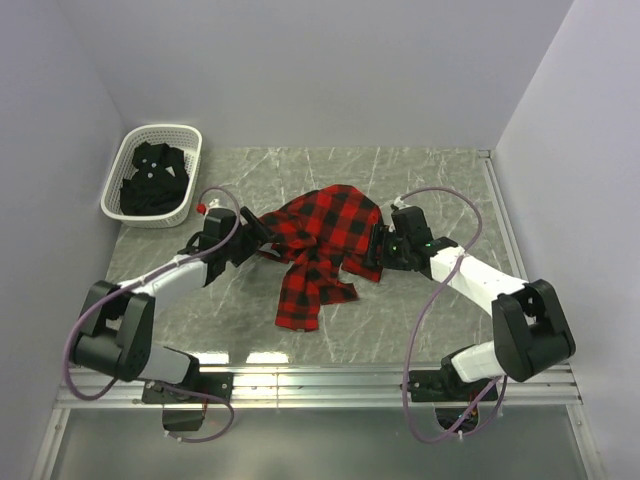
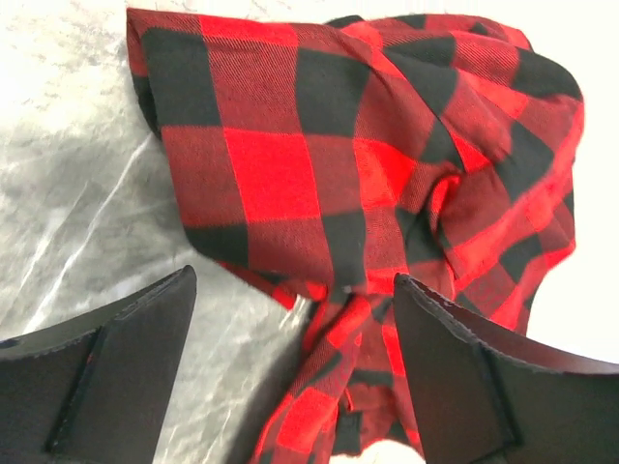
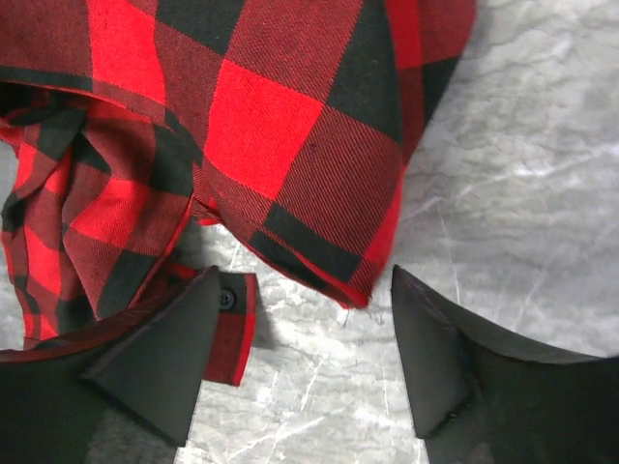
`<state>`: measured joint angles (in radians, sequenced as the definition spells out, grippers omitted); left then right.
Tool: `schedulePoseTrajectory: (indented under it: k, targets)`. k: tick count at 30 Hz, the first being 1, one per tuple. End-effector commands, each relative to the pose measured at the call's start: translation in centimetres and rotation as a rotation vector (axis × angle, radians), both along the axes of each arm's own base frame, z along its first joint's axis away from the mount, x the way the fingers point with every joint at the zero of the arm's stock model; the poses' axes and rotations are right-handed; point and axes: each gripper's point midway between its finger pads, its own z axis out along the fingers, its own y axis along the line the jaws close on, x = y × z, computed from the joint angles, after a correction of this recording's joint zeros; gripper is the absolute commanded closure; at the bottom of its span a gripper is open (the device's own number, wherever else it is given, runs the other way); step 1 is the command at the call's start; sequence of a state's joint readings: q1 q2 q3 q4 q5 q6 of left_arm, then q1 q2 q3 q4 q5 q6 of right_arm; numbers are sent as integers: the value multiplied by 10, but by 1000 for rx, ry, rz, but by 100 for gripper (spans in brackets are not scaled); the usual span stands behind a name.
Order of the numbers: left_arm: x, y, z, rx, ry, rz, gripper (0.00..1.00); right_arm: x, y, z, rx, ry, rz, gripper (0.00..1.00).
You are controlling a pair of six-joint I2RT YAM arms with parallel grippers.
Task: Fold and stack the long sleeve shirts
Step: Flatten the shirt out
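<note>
The red-and-black check flannel shirt [image 1: 320, 243] lies crumpled mid-table, one sleeve trailing toward the near edge. My left gripper [image 1: 258, 232] is at its left edge, jaws open; in the left wrist view a twisted fold of the flannel [image 2: 338, 348] lies between the spread fingers [image 2: 126, 372] of the gripper [image 2: 295, 278]. My right gripper [image 1: 378, 250] is at the shirt's right edge, open. In the right wrist view a hem corner [image 3: 338, 261] reaches between that gripper's [image 3: 305, 275] tips, and a buttoned cuff [image 3: 230, 319] lies beside its left finger. The black shirt [image 1: 150, 182] is bunched in the basket.
The white lattice basket [image 1: 186, 140] stands at the back left, against the left wall. Grey marble tabletop [image 1: 440, 185] shows around the flannel. A metal rail [image 1: 330, 380] runs along the near edge by the arm bases.
</note>
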<state>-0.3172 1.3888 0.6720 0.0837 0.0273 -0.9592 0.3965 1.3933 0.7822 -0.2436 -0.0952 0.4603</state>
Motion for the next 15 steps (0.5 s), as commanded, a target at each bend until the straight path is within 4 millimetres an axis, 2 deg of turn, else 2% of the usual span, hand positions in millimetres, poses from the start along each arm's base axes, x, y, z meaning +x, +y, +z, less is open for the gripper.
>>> schedulePoseTrajectory:
  k: [1, 3, 8, 9, 11, 12, 14, 15]
  targets:
    - [30, -3, 22, -48, -74, 52, 13, 22, 11, 19, 35, -81, 34, 26]
    - [34, -5, 10, -52, -43, 62, 15, 22, 11, 15, 25, -73, 41, 28]
    - [45, -9, 0, -69, -24, 78, 22, 26, 4, 11, 12, -75, 26, 35]
    - [46, -10, -8, -63, -5, 78, 25, 26, 2, 10, 11, -73, 20, 36]
    - [49, -11, -13, -58, 6, 79, 30, 27, -2, 6, 10, -66, 9, 44]
    - [50, -11, -20, -54, 19, 79, 38, 27, -3, 4, 21, -61, 0, 47]
    - [53, -11, -27, -46, 33, 79, 47, 29, -4, 3, 25, -63, -7, 58]
    - [54, -10, -29, -42, 33, 78, 57, 29, -6, 2, 20, -62, -9, 62]
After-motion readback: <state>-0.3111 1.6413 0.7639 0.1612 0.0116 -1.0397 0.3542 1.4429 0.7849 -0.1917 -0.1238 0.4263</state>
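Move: The shirt's near-left flap is about 3 cm ahead of the left hand, 1 cm to its right and 5 cm below; the hanging sleeve lies some 10 cm back and 8 cm right of that hand. The shirt's near-right corner sits about 1 cm back, 1 cm right and 3 cm below the right hand, with the buttoned cuff roughly 5 cm back and 6 cm to that hand's left. Left hand sinks and reaches about 5 cm onto the flap, right eases forward, both closing around the cloth. ##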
